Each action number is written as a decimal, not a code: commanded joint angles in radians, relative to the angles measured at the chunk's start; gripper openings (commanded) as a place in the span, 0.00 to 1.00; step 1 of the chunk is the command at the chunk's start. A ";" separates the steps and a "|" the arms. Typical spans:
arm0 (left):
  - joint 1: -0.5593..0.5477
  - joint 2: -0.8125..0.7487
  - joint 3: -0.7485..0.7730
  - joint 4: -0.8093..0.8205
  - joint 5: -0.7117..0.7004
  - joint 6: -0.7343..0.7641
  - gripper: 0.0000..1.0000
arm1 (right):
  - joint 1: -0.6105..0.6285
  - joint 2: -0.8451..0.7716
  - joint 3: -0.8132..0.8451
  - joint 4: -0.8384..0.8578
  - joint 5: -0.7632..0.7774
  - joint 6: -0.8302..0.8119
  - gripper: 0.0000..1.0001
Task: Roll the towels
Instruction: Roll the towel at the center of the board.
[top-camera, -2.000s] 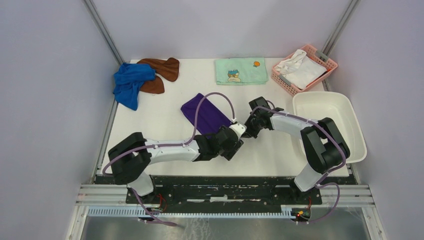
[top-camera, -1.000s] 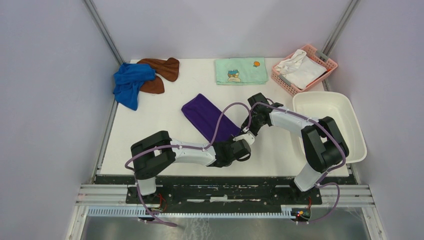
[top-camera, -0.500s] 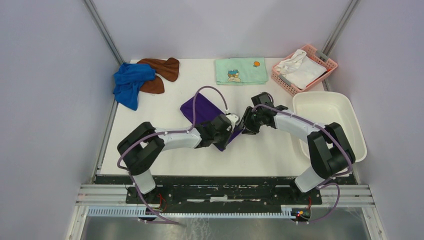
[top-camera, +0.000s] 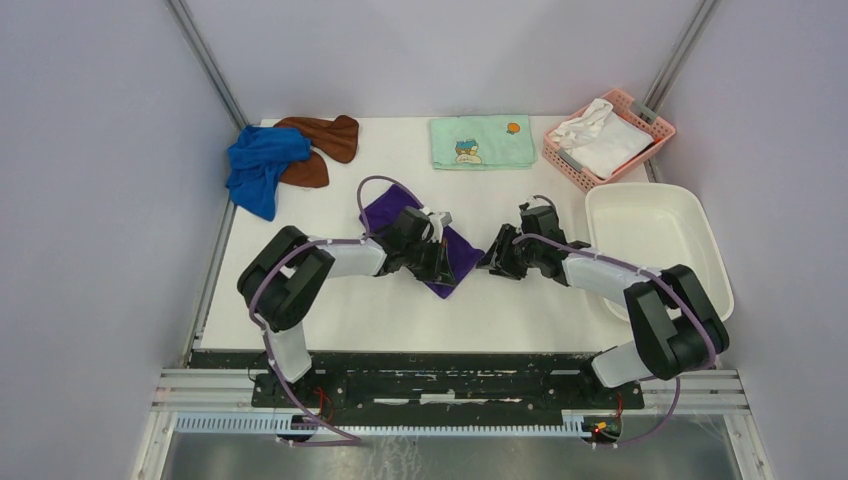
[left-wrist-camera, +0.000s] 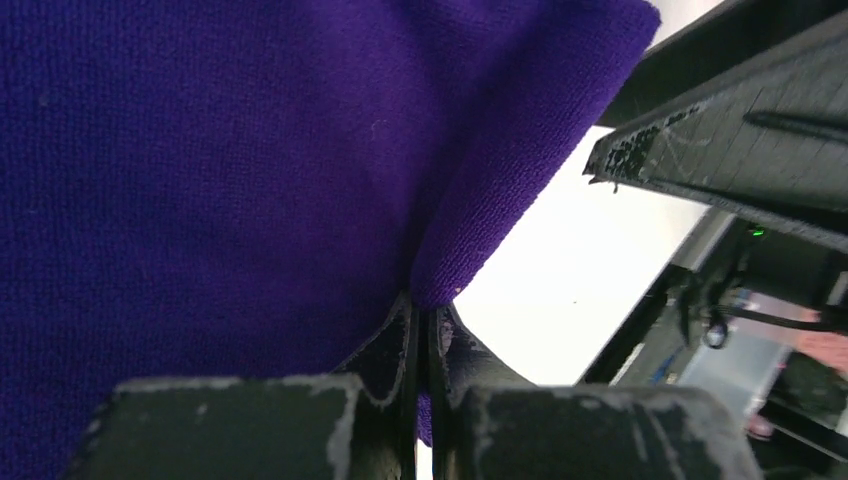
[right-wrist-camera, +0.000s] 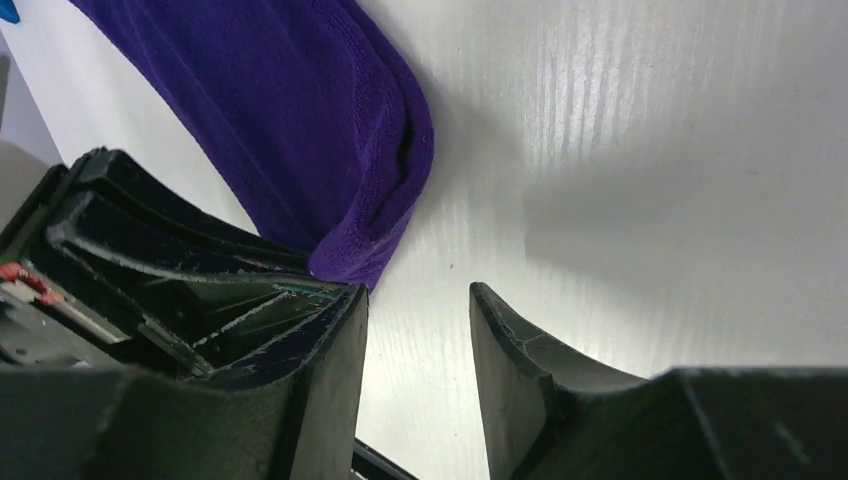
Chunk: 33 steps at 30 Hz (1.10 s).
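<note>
The dark purple towel (top-camera: 455, 252) lies mid-table with its near end doubled back over itself. My left gripper (top-camera: 441, 262) is shut on a fold at that end; in the left wrist view the cloth (left-wrist-camera: 250, 150) bulges out from between the closed fingertips of the gripper (left-wrist-camera: 424, 305). My right gripper (right-wrist-camera: 415, 295) stands open just right of the towel's folded edge (right-wrist-camera: 385, 215), with only bare table between its fingers. From above, this gripper (top-camera: 497, 262) is low over the table. The royal blue towel (top-camera: 258, 165) and the rust-brown towel (top-camera: 322, 140) lie crumpled together at the far left corner.
A pale green cartoon-print towel (top-camera: 482, 141) lies flat at the far middle. A pink basket (top-camera: 640, 105) holding a white cloth (top-camera: 600, 137) sits at the far right. A white tub (top-camera: 650, 235) stands along the right edge. Grey walls close in on both sides.
My left gripper has come down and closed on the purple towel's near end. My right gripper has opened.
</note>
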 joint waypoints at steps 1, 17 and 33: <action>0.037 0.054 0.008 0.058 0.128 -0.116 0.03 | -0.002 0.019 -0.023 0.177 -0.022 -0.026 0.50; 0.085 0.093 0.024 0.047 0.171 -0.173 0.03 | -0.002 0.180 0.024 0.340 -0.075 0.063 0.51; 0.102 0.128 0.045 0.031 0.198 -0.216 0.05 | -0.003 0.280 0.022 0.272 0.043 0.131 0.50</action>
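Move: The purple towel's loosely rolled right end lies about 3 cm ahead of the open right gripper, 3 cm to its left and 4 cm lower. The green folded towel is some 27 cm ahead of the right gripper and 1 cm left; the white tub's middle is about 4 cm ahead and 33 cm to its right. From the left gripper, already shut on the purple towel near its near corner, the rolled end is roughly 4 cm ahead, 5 cm right and 1 cm below. Bring the right gripper forward and left onto the purple towel's rolled end, about 5 cm across the table while sinking some 2 cm, most of that early. Keep its fingers half open, one on each side of the rolled edge, and don't close yet. Meanwhile hold the left gripper's pinch in place, tipping that wrist's top forward about 15 degrees. ##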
